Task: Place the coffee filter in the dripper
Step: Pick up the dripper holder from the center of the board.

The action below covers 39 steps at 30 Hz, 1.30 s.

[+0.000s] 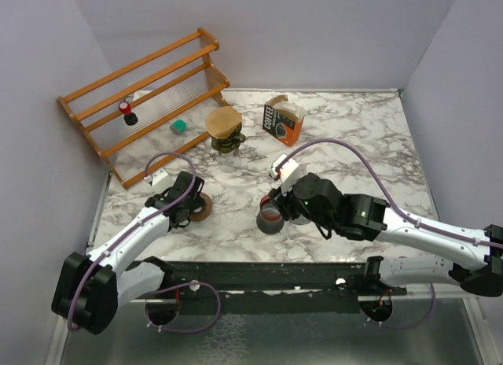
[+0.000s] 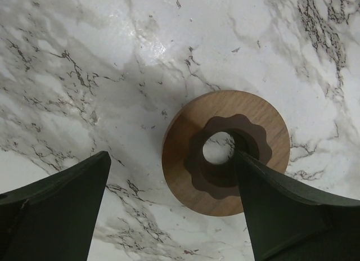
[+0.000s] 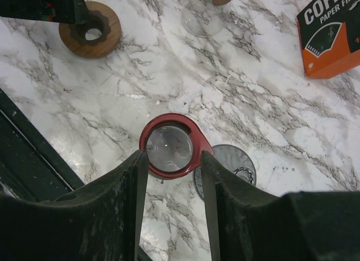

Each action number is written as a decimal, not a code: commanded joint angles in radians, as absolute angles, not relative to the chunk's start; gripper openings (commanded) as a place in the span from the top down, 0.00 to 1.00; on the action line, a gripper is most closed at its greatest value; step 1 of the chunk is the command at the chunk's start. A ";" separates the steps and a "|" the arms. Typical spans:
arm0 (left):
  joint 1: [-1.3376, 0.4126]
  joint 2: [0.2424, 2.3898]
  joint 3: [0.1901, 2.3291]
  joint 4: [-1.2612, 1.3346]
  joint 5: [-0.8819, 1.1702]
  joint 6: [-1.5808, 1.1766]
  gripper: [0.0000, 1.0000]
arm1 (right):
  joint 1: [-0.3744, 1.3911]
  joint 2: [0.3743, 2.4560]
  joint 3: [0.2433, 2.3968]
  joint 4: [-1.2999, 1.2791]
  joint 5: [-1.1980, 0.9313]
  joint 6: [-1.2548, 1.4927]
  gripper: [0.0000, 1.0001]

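Observation:
A brown paper coffee filter [image 1: 223,122] sits on top of a clear glass piece [image 3: 200,20] at the back of the table, far from both arms. The dripper [image 3: 170,146], a red ring with glass in it, stands over a grey cup [image 3: 232,166] near the front middle. My right gripper [image 3: 174,154] is part open and empty, held well above the red ring. My left gripper [image 2: 169,154] hangs open just above a wooden ring [image 2: 225,151], which lies flat on the marble. One fingertip [image 2: 253,176] overlaps the ring's right side.
An orange and black box of filters [image 1: 282,120] stands at the back middle. A wooden rack [image 1: 145,97] with a few small items fills the back left. The table's dark front rail [image 3: 34,154] runs close below the right gripper.

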<state>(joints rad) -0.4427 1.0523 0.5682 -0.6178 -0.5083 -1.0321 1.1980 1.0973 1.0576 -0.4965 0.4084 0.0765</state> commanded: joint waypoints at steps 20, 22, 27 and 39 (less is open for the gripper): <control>-0.399 1.132 0.556 -0.534 -0.437 -0.924 0.46 | 1.205 1.093 1.029 -0.448 0.385 0.080 0.56; -0.399 1.130 0.551 -0.532 -0.436 -0.921 0.49 | 1.204 1.092 1.031 -0.446 0.382 0.081 0.56; -0.399 1.139 0.546 -0.530 -0.431 -0.910 0.54 | 1.204 1.091 1.031 -0.446 0.380 0.085 0.56; -0.399 1.170 0.541 -0.499 -0.419 -0.881 0.60 | 1.204 1.082 1.034 -0.457 0.377 0.104 0.56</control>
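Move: The dripper holder, the wooden ring, lies about 4 cm ahead of my left hand, 3 cm to its right and 4 cm lower. The dripper with its filter stands some 21 cm ahead of that hand and 11 cm to its right. The red-rimmed cup is about 23 cm to its right, nearly level with it. From my right hand the holder lies roughly 6 cm ahead, 23 cm left and 23 cm down. My left hand settles down about 2 cm towards the near-left rim of the dripper holder, easing slightly forward and tipping barely 5 degrees. Meanwhile I narrow its wide-open fingers to less than half, so that one tip is lined up just outside the wooden rim and the other over the inner edge of the hole; no pinch yet. ##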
